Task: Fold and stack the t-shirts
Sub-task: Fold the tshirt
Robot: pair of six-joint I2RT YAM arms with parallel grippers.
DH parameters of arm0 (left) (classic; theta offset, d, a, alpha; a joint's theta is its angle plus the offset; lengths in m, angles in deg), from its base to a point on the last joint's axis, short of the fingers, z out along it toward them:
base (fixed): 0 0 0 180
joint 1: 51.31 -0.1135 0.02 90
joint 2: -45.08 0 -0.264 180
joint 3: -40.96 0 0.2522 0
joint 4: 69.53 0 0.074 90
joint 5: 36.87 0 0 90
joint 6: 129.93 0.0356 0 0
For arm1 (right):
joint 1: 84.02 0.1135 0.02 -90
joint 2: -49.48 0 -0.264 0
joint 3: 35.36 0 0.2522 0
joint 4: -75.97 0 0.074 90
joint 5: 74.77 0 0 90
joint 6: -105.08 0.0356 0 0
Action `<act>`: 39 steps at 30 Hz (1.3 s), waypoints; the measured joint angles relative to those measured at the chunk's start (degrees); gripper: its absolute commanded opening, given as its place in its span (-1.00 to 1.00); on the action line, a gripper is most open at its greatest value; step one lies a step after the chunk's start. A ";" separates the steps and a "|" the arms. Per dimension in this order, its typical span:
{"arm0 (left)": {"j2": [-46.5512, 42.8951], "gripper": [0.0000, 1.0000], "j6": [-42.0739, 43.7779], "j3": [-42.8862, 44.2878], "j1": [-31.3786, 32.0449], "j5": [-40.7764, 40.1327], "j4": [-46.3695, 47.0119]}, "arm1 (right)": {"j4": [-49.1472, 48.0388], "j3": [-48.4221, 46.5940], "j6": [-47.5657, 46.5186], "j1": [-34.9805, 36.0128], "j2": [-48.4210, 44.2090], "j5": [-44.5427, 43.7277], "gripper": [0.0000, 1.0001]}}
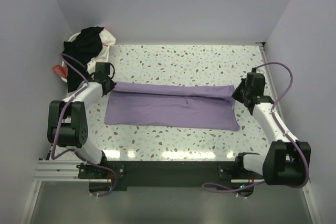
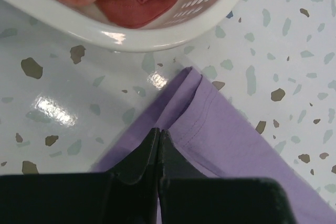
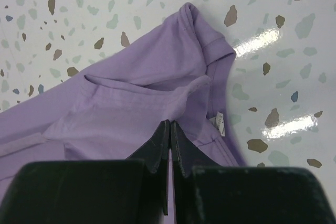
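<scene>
A lavender t-shirt (image 1: pixel 173 109) lies folded lengthwise in a long band across the speckled table. My left gripper (image 1: pixel 108 84) is at its far left corner, jaws shut on a fold of the cloth (image 2: pixel 236 145) at the tips (image 2: pixel 159 130). My right gripper (image 1: pixel 237 94) is at the far right end, shut on a pinch of the shirt (image 3: pixel 121 108) that rises to its tips (image 3: pixel 170 123). A small white neck label (image 3: pixel 219 124) shows just to the right of that pinch. More t-shirts, black (image 1: pixel 86 43) and coral (image 2: pixel 136 3), sit in the basket.
A white plastic laundry basket (image 1: pixel 70 39) stands at the far left corner, and its rim (image 2: pixel 121 38) is close ahead of my left gripper. A coral piece of cloth (image 1: pixel 58 70) hangs by the basket. Walls enclose the table on three sides.
</scene>
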 measured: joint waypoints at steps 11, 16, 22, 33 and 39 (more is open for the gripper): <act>-3.39 -0.93 -2.62 -7.41 -0.59 0.81 0.87 | 0.17 4.96 0.81 0.00 -2.95 1.33 -0.95; -6.01 -0.50 -4.26 -11.63 -1.09 0.98 2.03 | 0.42 7.63 1.49 0.00 -4.17 2.12 -0.54; -12.68 -0.03 -5.64 -15.50 -1.90 1.03 3.30 | 1.77 8.68 1.62 0.00 -8.41 3.13 -0.03; -20.63 0.01 -5.55 -15.74 -0.07 7.63 5.25 | 1.88 -1.55 -0.13 8.52 4.24 2.23 0.01; -23.43 0.03 -2.84 -15.74 3.04 15.69 4.90 | -0.68 -9.81 -2.54 12.92 14.67 -0.44 0.02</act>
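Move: The folded-over edge of the t-shirt is still pinched in both hands; its resting line on the lower layer is about 5 cm back and 5 cm below the left hand, and some 6 cm back and 9 cm below the right. The shirt's near left corner lies about 17 cm back and 4 cm left of the left hand, the laundry basket 14 cm ahead and 13 cm left. Its near right corner is 15 cm back and 3 cm right of the right hand. The t-shirt's held edge is drawn back and lowered over the lower layer, some 5 cm by the left hand and 4 cm by the right, and both grippers open about halfway to let go. The left then lifts about 8 cm and swings right over the fold, turning clockwise; the right travels low, some 8 cm forward and 7 cm left over its flap, turning counter-clockwise. ##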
